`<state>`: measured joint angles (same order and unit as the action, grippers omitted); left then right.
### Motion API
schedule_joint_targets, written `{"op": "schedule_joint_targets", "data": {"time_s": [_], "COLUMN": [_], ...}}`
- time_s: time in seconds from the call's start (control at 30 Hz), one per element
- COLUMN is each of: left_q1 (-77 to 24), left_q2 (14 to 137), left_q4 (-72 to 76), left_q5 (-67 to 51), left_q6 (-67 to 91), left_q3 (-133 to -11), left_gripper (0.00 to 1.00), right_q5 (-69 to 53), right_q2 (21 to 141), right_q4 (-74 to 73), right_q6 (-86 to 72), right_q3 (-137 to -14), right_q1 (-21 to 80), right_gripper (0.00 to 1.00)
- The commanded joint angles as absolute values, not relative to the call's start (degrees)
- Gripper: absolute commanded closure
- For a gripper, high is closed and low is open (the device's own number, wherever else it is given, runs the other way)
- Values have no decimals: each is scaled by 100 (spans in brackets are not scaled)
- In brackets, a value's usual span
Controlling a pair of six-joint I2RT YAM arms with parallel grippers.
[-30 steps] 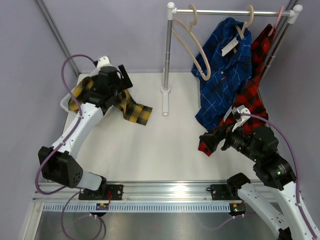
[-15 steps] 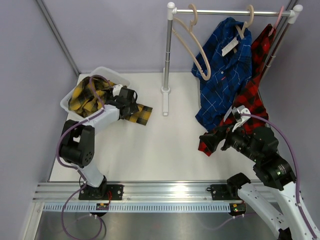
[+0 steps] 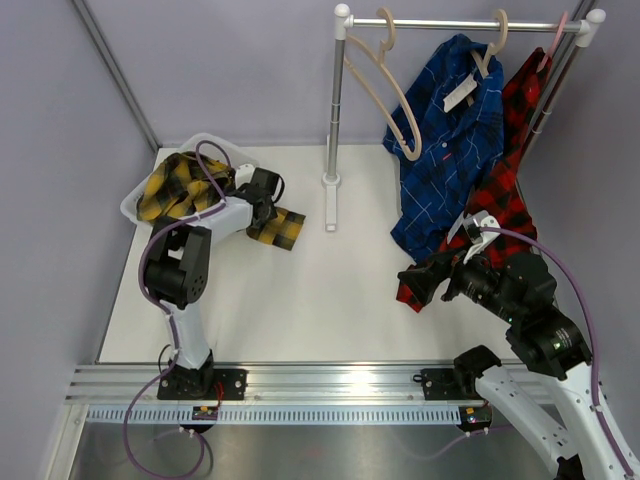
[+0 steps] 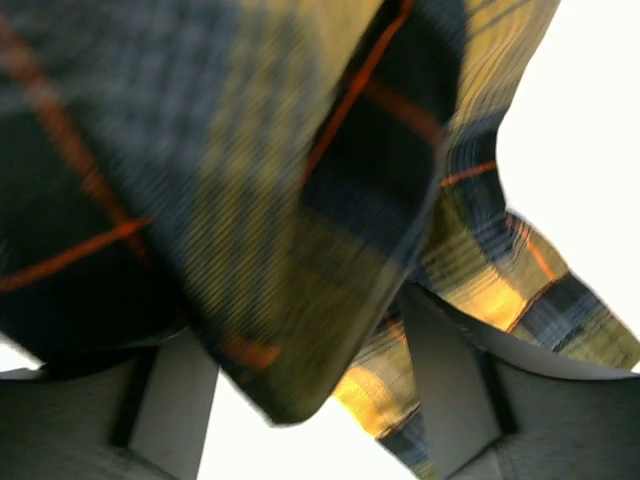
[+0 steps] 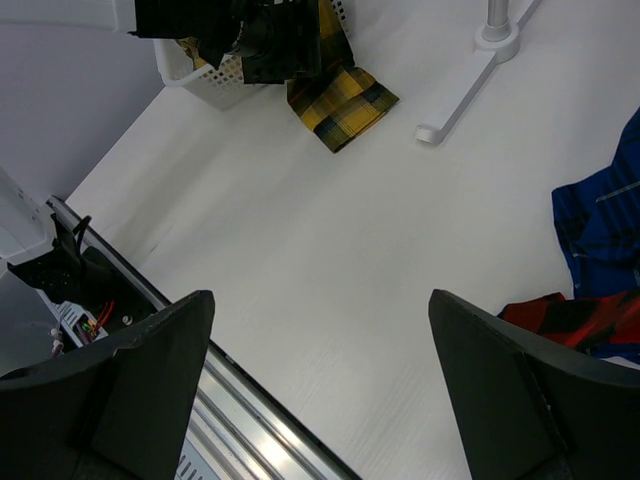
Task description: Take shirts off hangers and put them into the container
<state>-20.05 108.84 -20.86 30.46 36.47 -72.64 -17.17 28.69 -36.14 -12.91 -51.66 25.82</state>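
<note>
The yellow-and-black shirt (image 3: 165, 190) lies bunched in the white container (image 3: 200, 140), with one sleeve (image 3: 281, 228) spilling onto the table. My left gripper (image 3: 262, 197) is low over that sleeve at the container's right rim. In the left wrist view its jaws (image 4: 300, 320) stand apart with a fold of yellow plaid (image 4: 300, 200) between them, not pinched. The blue shirt (image 3: 450, 150) and the red-and-black shirt (image 3: 505, 185) hang on hangers (image 3: 495, 40) on the rack. One beige hanger (image 3: 385, 85) hangs bare. My right gripper (image 3: 422, 282) is open and empty (image 5: 320, 300), beside the red shirt's hem (image 5: 570, 320).
The white-and-steel rack's post (image 3: 333, 120) and foot (image 3: 330, 215) stand at the middle back of the table. A purple wall and a slanted pole (image 3: 115, 70) close the left side. The rail with both arm bases (image 3: 340, 385) runs along the near edge.
My left arm has swung from above the container down to the sleeve at its right rim, and its jaws have narrowed somewhat. The right arm has not moved.
</note>
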Motion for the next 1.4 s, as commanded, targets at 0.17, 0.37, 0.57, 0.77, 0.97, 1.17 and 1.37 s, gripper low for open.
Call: {"op": "schedule_joint_targets", "data": {"time_s": [0.17, 0.37, 0.57, 0.77, 0.97, 1.17, 1.37], "left_q1": [-1969, -1969, -1943, -1451, -519, -79, -53], "left_q2": [11206, 10803, 9871, 9316, 9860, 10748, 11723], "left_q4": [-1802, -1802, -2302, -2461, -2461, -2461, -2496], "left_q5": [3515, 3261, 2830, 3128, 3208, 3244, 2857], "left_q6": [3481, 3445, 2928, 2313, 2039, 1829, 1591], "left_q3": [-7717, -7542, -7865, -8656, -9605, -10177, -10222], "left_gripper": [59, 100, 100, 100, 100, 100, 98], "right_q5": [-1837, -1837, -1837, -1846, -1819, -1767, -1731], "right_q2": [2900, 2883, 2918, 2944, 2953, 2979, 3120], "right_q4": [-3393, -3384, -3410, -3419, -3454, -3445, -3419], "right_q6": [-1310, -1310, -1327, -1327, -1327, -1292, -1292], "right_q3": [-5142, -5142, -5133, -5142, -5142, -5159, -5168], "right_q1": [2566, 2566, 2575, 2566, 2566, 2566, 2566], "right_gripper": [2, 2, 2, 2, 2, 2, 2]}}
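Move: The yellow plaid shirt's loose end, spilling out of the container onto the table, lies right at the left hand: its middle is about 3 cm right, 1 cm back and 1 cm below, with a fold standing between the open fingers. The container's middle is some 17 cm left of the hand, 7 cm ahead and 4 cm higher; the rack foot stands about 17 cm right and 4 cm ahead. From the right hand, the loose end is roughly 25 cm ahead, 32 cm left and 27 cm below. The shirt's loose end is pinched low at the table as the left fingers close fully. Keeping that grip, the left hand lifts it over 20 cm, swings it some 15 cm left and 10 cm forward over the container, then sinks about 10 cm towards it; the wrist tips up about 20 degrees on the rise and eases partly back. ##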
